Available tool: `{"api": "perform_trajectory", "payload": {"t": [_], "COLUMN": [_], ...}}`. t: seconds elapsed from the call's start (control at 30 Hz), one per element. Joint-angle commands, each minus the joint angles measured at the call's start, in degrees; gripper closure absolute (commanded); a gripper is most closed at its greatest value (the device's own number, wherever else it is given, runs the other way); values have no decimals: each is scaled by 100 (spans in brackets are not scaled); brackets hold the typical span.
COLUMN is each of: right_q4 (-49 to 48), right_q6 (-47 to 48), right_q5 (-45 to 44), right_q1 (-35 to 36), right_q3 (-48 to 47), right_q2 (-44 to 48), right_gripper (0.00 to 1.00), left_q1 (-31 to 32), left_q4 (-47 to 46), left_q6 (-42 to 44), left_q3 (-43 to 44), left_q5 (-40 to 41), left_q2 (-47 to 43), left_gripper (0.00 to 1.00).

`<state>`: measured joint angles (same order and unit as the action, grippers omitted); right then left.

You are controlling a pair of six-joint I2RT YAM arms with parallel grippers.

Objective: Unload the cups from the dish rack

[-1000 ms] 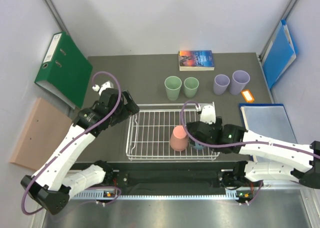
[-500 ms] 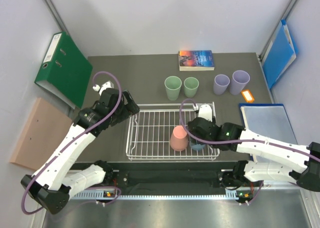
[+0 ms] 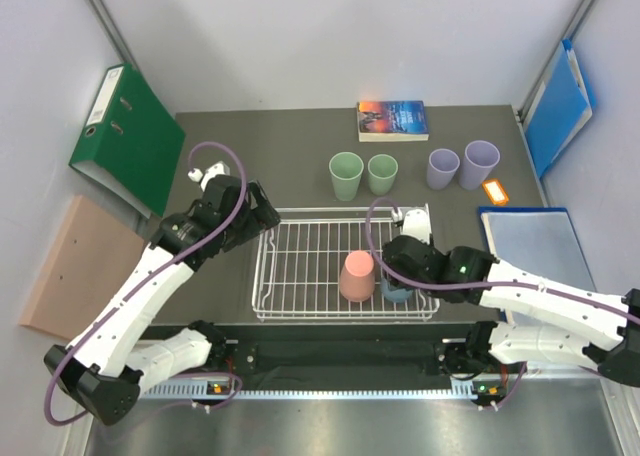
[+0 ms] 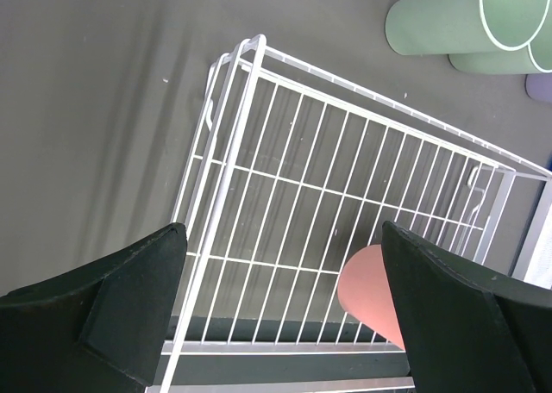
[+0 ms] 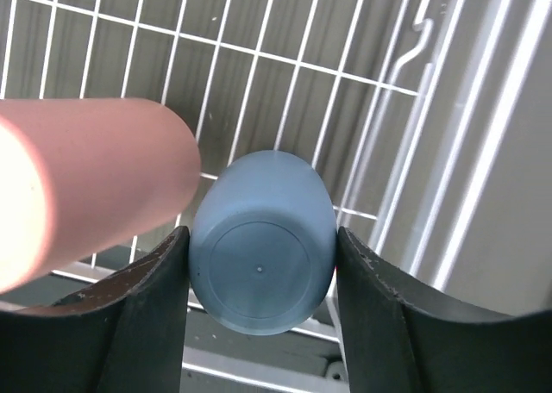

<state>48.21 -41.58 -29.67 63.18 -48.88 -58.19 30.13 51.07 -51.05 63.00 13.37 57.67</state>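
Observation:
The white wire dish rack (image 3: pixel 300 213) sits in the middle of the table. Inside it, near the front right, a salmon pink cup (image 3: pixel 357 276) stands upside down beside a light blue cup (image 3: pixel 395 293), also upside down. My right gripper (image 5: pixel 261 238) is shut on the light blue cup (image 5: pixel 261 253), with a finger touching each side; the pink cup (image 5: pixel 86 186) is close on its left. My left gripper (image 4: pixel 283 229) hangs open above the rack's left end (image 4: pixel 250 44), holding nothing. Two green cups (image 3: pixel 346 175) and two lavender cups (image 3: pixel 443 168) stand upright on the table behind the rack.
A book (image 3: pixel 392 120) lies at the back of the table. A green binder (image 3: pixel 130 136) leans at the left and a blue folder (image 3: pixel 560 106) at the right. A blue tray (image 3: pixel 540 241) and an orange tag (image 3: pixel 496 192) lie right of the rack.
My right gripper has stayed over the light blue cup and its fingers have closed onto the cup's sides. The left arm has barely shifted.

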Motion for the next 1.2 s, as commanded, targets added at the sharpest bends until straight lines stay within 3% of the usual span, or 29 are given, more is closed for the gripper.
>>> {"api": "perform_trajectory", "payload": {"t": [0.0,0.03,0.2,0.4,0.5,0.57,0.77,0.83,0.93,1.07,1.17], "right_q4": [487,523,786,612,348,225,-2082,-2708,-4114,-5958,-6681], "right_q6": [80,115,317,869,1317,1442,1092,530,-278,-1358,-1808], "right_q5": [-302,-355,-408,-443,-435,38,2603,3689,4598,5260,5472], "right_q1": [-34,-34,-25,-33,-375,-961,-2141,-2536,-2871,-3188,-3303], "right_q3": [-762,-981,-1606,-3011,-3504,-3672,-3278,-2928,-2348,-1696,-1379], "right_q2": [106,115,107,-7,-392,-631,-649,-667,-632,-614,-684], "right_gripper": [96,100,100,100,100,100,100,100,100,100,100], "left_q1": [28,19,28,28,28,28,19,19,28,19,19], "left_q4": [-185,-185,-246,-395,-843,-1569,-2951,-3706,-4951,-5967,-6223], "left_q6": [121,130,192,236,200,183,113,-27,-519,-1186,-1346], "left_q3": [177,195,274,651,819,740,661,512,39,-358,-473], "left_q5": [122,131,149,184,-26,-263,-1282,-1991,-2495,-3163,-3314], "left_q2": [43,60,157,218,113,-97,-239,-256,-414,-494,-493], "left_gripper": [1,1,1,1,1,1,1,1,1,1,1]}}
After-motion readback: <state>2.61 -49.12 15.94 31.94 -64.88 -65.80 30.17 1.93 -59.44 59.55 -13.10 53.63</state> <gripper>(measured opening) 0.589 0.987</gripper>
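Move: The blue cup is already pinched around its upturned base in the right gripper, low in the rack; the open left gripper, where it is being taken, is about 27 cm left, 8 cm ahead and 8 cm higher. The pink cup stands some 9 cm to the right hand's left, level with it; the nearest green cup is about 23 cm ahead and 4 cm left, the other green cup 12 cm left at the same reach. From the left hand, the blue cup lies about 27 cm right, 8 cm back and 12 cm lower. The blue cup, still pinched by the right gripper, goes up some 20 cm out of the rack, then forward and left towards the left hand while the wrist rolls about 60 degrees to point the fingers left. The left hand, staying open, rises after a brief pause, shifts right and rolls its fingers towards the cup's mouth. ##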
